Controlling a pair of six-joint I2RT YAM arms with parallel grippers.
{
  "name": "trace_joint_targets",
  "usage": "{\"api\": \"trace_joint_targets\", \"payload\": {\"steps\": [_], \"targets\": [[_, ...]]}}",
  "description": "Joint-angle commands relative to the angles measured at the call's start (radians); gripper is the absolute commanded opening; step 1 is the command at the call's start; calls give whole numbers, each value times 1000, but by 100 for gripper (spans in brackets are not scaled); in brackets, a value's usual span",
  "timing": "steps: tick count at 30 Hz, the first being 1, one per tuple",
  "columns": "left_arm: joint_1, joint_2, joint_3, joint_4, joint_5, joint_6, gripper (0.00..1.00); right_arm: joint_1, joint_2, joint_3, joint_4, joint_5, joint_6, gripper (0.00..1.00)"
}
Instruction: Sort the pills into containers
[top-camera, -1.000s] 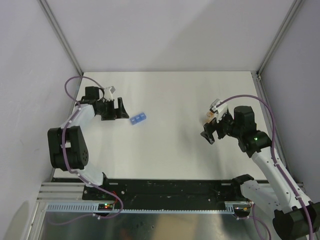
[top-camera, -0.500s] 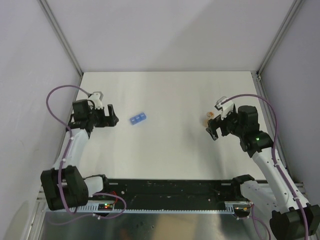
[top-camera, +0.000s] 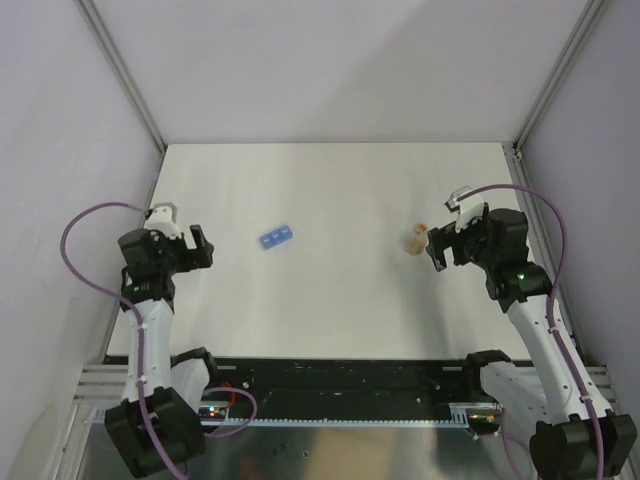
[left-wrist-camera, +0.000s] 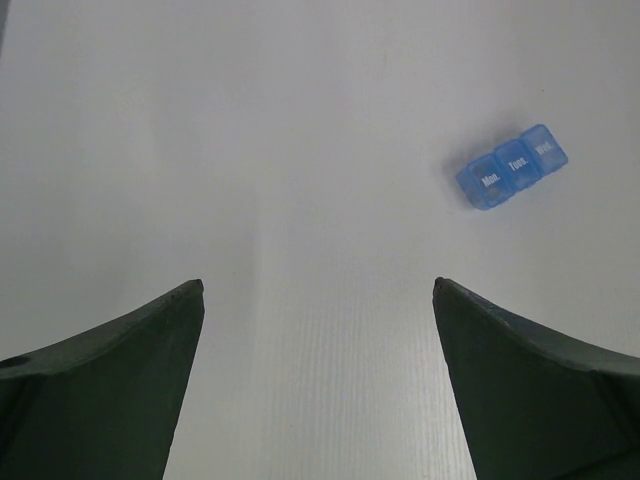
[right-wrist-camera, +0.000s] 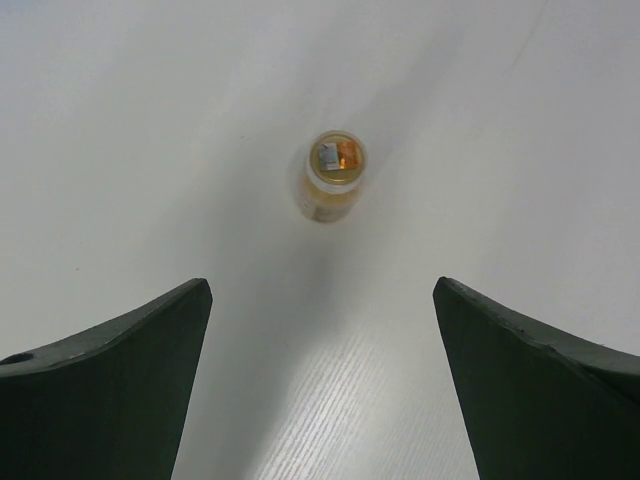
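The containers are three lidded compartments of a small light-blue pill box (top-camera: 277, 238), which lies on the white table left of centre. In the left wrist view the pill box (left-wrist-camera: 512, 167) is far ahead and to the right, lids down. My left gripper (top-camera: 198, 249) is open and empty, well to the left of the box (left-wrist-camera: 318, 285). A small amber bottle (top-camera: 415, 239) stands upright right of centre. Its open mouth shows an orange and a pale pill (right-wrist-camera: 337, 157) inside. My right gripper (top-camera: 438, 250) is open and empty just right of the bottle (right-wrist-camera: 320, 283), not touching it.
The white table (top-camera: 340, 190) is walled by pale panels at the back and both sides. A black rail (top-camera: 330, 375) with the arm bases runs along the near edge. Purple cables loop off both arms.
The left arm has drawn back to the left and toward the near edge, away from the pill box. The right gripper has backed off to the right, uncovering the bottle. Both stayed open.
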Motion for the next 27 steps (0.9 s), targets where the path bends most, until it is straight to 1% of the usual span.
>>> {"api": "trace_joint_targets", "payload": {"steps": [1, 4, 11, 16, 22, 27], "targets": [[84, -80, -26, 57, 73, 27, 100, -49, -9, -2, 36, 10, 26, 99], [117, -122, -42, 65, 103, 19, 100, -86, -17, -2, 33, -1, 40, 99], [125, -179, -50, 71, 155, 22, 100, -194, -61, -2, 12, -13, 70, 100], [126, -174, -26, 73, 208, 34, 100, -208, -85, -2, -31, 85, 104, 99], [127, -156, -9, 77, 257, 35, 100, -214, -138, -21, -96, 122, 97, 99], [127, -153, -10, 78, 261, 50, 100, -250, -227, -44, -93, 141, 85, 100]]}}
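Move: About 18 cm to the left hand's right, roughly 11 cm ahead of it and 14 cm below, lies the closed-looking blue pill box. The small pill bottle stands about 10 cm ahead of the right hand, 5 cm to its left and some 17 cm lower, with the pill box roughly 38 cm to the left of the bottle and about level with it. Swinging away from the pill bottle, the empty right hand goes some 7 cm to the right, turns about 20 degrees clockwise and draws back slightly at the end. The left hand rises about 3 cm, edging left and then back right, while its fingertips tip up some 10 degrees. Both grippers stay wide open, touching nothing. ##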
